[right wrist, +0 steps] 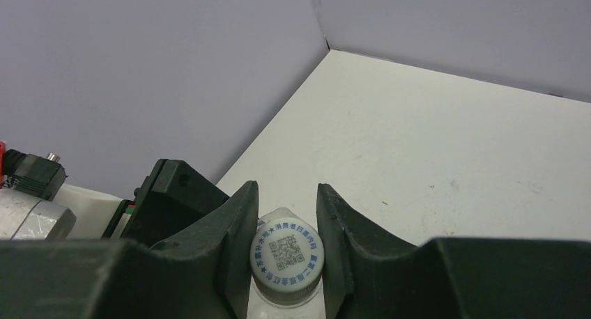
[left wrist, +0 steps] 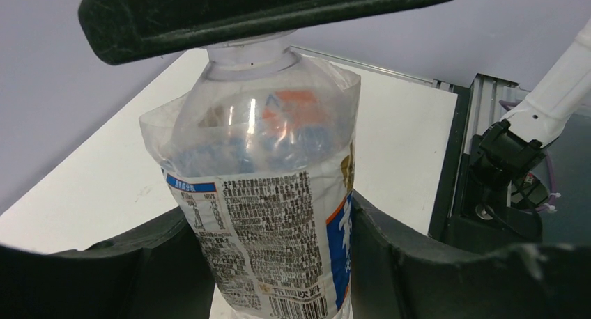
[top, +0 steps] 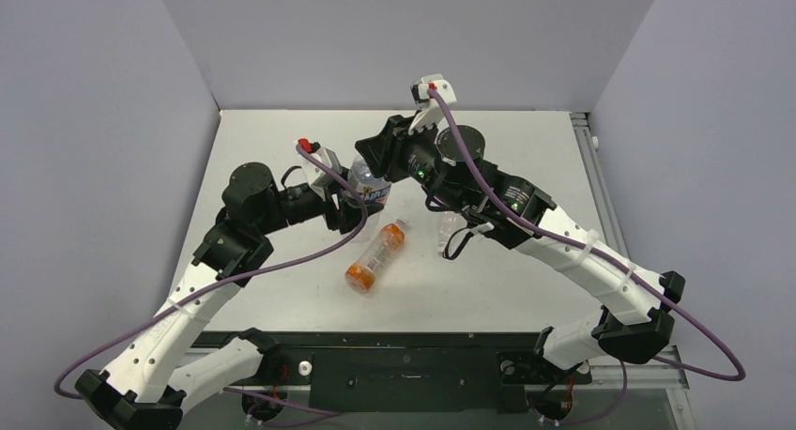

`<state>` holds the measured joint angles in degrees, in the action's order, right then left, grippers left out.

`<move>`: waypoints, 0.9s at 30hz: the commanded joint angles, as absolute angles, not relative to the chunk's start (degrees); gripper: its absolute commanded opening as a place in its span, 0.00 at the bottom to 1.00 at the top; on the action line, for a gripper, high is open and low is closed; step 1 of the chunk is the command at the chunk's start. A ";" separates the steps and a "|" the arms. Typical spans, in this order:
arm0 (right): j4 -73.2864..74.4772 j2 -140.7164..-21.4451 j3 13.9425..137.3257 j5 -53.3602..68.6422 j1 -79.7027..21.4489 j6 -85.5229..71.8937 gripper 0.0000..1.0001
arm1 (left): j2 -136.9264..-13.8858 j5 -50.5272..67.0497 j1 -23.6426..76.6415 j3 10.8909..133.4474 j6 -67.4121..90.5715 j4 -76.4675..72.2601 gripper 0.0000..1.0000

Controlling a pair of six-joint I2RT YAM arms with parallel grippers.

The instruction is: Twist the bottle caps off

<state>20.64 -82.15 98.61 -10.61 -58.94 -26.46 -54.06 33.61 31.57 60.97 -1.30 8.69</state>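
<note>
My left gripper is shut on the body of a clear bottle with a printed white and blue label, holding it upright. My right gripper comes in level from the right and is shut on this bottle's whitish cap, which carries a blue printed code. In the left wrist view a right finger covers the cap. In the top view the cap is hidden under the right gripper.
An orange bottle lies on the white table in front of the grippers, its neck pointing toward the back. Another clear bottle lies partly hidden under the right arm. Grey walls close in the back and sides.
</note>
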 commanded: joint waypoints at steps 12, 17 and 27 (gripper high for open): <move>1.98 -75.61 95.73 22.55 -54.55 -25.96 0.00 | -52.13 43.44 31.99 63.19 20.66 -6.15 0.14; -3.57 -76.18 97.20 41.86 -53.21 -29.28 0.00 | -52.42 51.01 31.99 64.25 26.41 -7.80 0.12; 5.13 -75.77 100.91 48.07 -52.77 -21.23 0.01 | -52.84 56.44 31.93 64.65 29.39 -8.96 0.11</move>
<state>1.17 -77.89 96.66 42.94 -52.16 -26.52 -51.94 56.18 32.18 62.96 27.81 -7.99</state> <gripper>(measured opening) 0.299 0.520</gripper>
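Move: The bottle's cap is already between the right fingers, at the hand point. It lies some 4 cm ahead of the left hand, 3 cm to its right and 9 cm above, with the bottle body already in the left grip. From the right hand, the orange-labelled bottle on the table is about 3 cm ahead, 3 cm left and 42 cm below, and the clear bottle 18 cm ahead, 16 cm right and just as far down. Twist the cap against the bottle: turn the right gripper counter-clockwise some 45 degrees while the left turns the bottle clockwise about 25. Keep both grips closed as they are, and carry both hands back and up together, roughly 10 to 12 cm back and 8 cm up, with the wrists tilting to bring the bottle more upright. ##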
